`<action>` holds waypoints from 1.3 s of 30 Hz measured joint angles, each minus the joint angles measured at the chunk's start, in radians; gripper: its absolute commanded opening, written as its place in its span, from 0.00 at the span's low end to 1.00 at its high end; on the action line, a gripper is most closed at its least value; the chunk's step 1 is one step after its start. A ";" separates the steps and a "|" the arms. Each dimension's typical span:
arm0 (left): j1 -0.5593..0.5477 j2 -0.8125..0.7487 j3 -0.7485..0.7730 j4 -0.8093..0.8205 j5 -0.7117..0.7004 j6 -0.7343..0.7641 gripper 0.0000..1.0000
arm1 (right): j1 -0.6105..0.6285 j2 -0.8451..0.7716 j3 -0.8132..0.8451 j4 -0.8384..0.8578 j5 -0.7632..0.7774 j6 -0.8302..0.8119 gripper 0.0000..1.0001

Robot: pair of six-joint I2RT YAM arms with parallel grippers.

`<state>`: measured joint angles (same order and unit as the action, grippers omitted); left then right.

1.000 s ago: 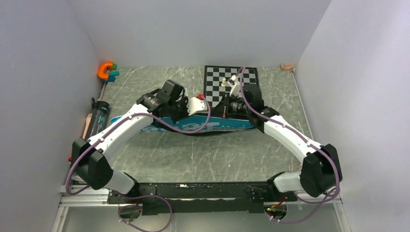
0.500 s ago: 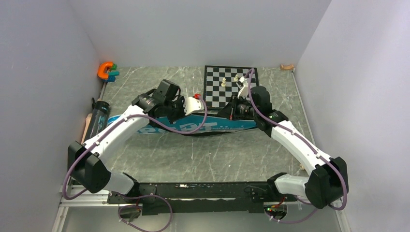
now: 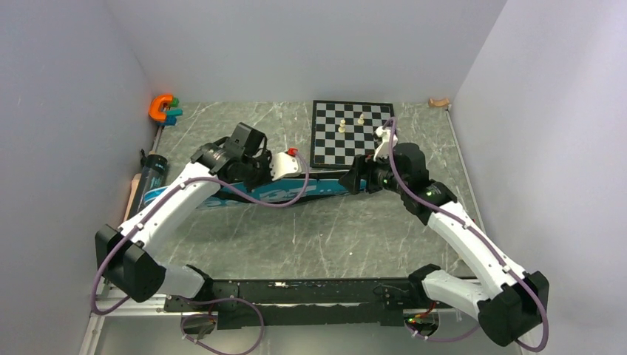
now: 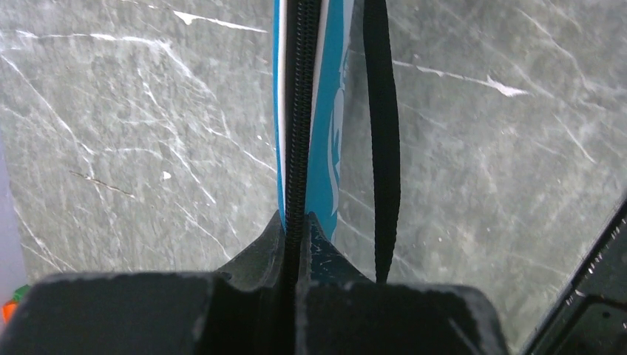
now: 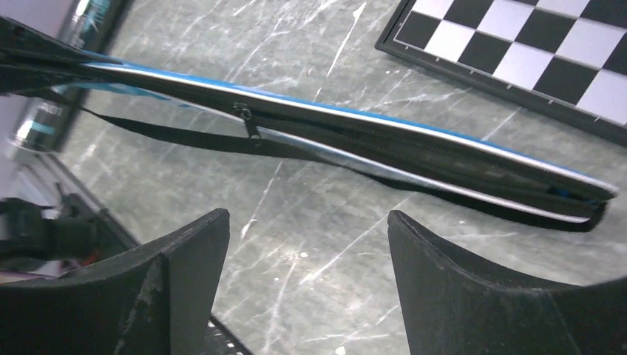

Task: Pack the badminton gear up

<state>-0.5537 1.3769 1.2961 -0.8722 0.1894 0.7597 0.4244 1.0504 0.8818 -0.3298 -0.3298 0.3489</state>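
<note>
The blue racket bag point(image 3: 318, 189) lies on its edge across the middle of the table, zipper side up. My left gripper point(image 3: 259, 176) is shut on the bag's black zipper edge point(image 4: 299, 148), left of the bag's middle; a black strap point(image 4: 381, 148) runs alongside. My right gripper point(image 3: 352, 181) hangs open just off the bag's right end, nothing between its fingers point(image 5: 185, 251). In the right wrist view the bag point(image 5: 414, 140) stretches across, its zipper pull point(image 5: 244, 112) partway along. The long black tube point(image 3: 151, 176) lies by the left wall.
A chessboard point(image 3: 351, 132) with a few pieces sits behind the bag's right end, close to my right wrist. An orange clamp point(image 3: 161, 108) is in the far left corner. A small wooden piece point(image 3: 438, 102) lies at the far right wall.
My right gripper has opened and drawn back to the right, off the bag. My left arm has pulled the bag leftward along the table.
</note>
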 measured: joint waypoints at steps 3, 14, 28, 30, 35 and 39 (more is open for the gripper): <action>0.021 -0.026 0.006 -0.068 0.035 0.043 0.00 | 0.078 -0.032 -0.024 0.021 0.103 -0.069 0.82; 0.068 -0.090 0.050 -0.253 0.173 0.220 0.00 | 0.284 -0.005 -0.092 0.058 0.274 -0.313 0.79; 0.072 -0.094 0.074 -0.285 0.180 0.275 0.00 | 0.293 -0.001 -0.117 0.050 0.085 -0.319 0.65; 0.073 -0.094 0.083 -0.294 0.180 0.278 0.00 | 0.294 -0.004 -0.121 0.043 0.084 -0.314 0.57; 0.074 -0.095 0.109 -0.322 0.180 0.298 0.00 | 0.294 0.004 -0.116 0.025 0.085 -0.317 0.28; 0.081 -0.095 0.114 -0.327 0.180 0.303 0.00 | 0.299 0.017 -0.107 0.007 0.085 -0.318 0.00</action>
<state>-0.4728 1.2819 1.4097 -1.1992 0.3698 1.0622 0.7231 1.0672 0.7746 -0.3225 -0.2451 0.0307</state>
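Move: The right hand, open and empty, is going for the zipped upper edge of the blue racket bag: that stretch lies about 5 cm to its left, some 3 cm ahead and 6 cm below. The bag's free right tip is roughly 7 cm to its right, 3 cm ahead and 13 cm down; the chessboard's middle is some 24 cm straight ahead, about 19 cm below. From the left hand, already gripping the bag, the same stretch lies about 22 cm right, level fore and aft, 5 cm lower. With its grip on the zipped edge kept, the left hand draws the bag back about 5 cm and a little to the left, turning some 15 degrees clockwise and rising by about 4 cm, the last of that rise after the backward pull has ended. The open right hand goes back, down and left by about 5 cm each, turning some 20 degrees counter-clockwise with its left side dipping, and over the last part closes its fingers to pinch the bag's zipped edge short of the right tip. ##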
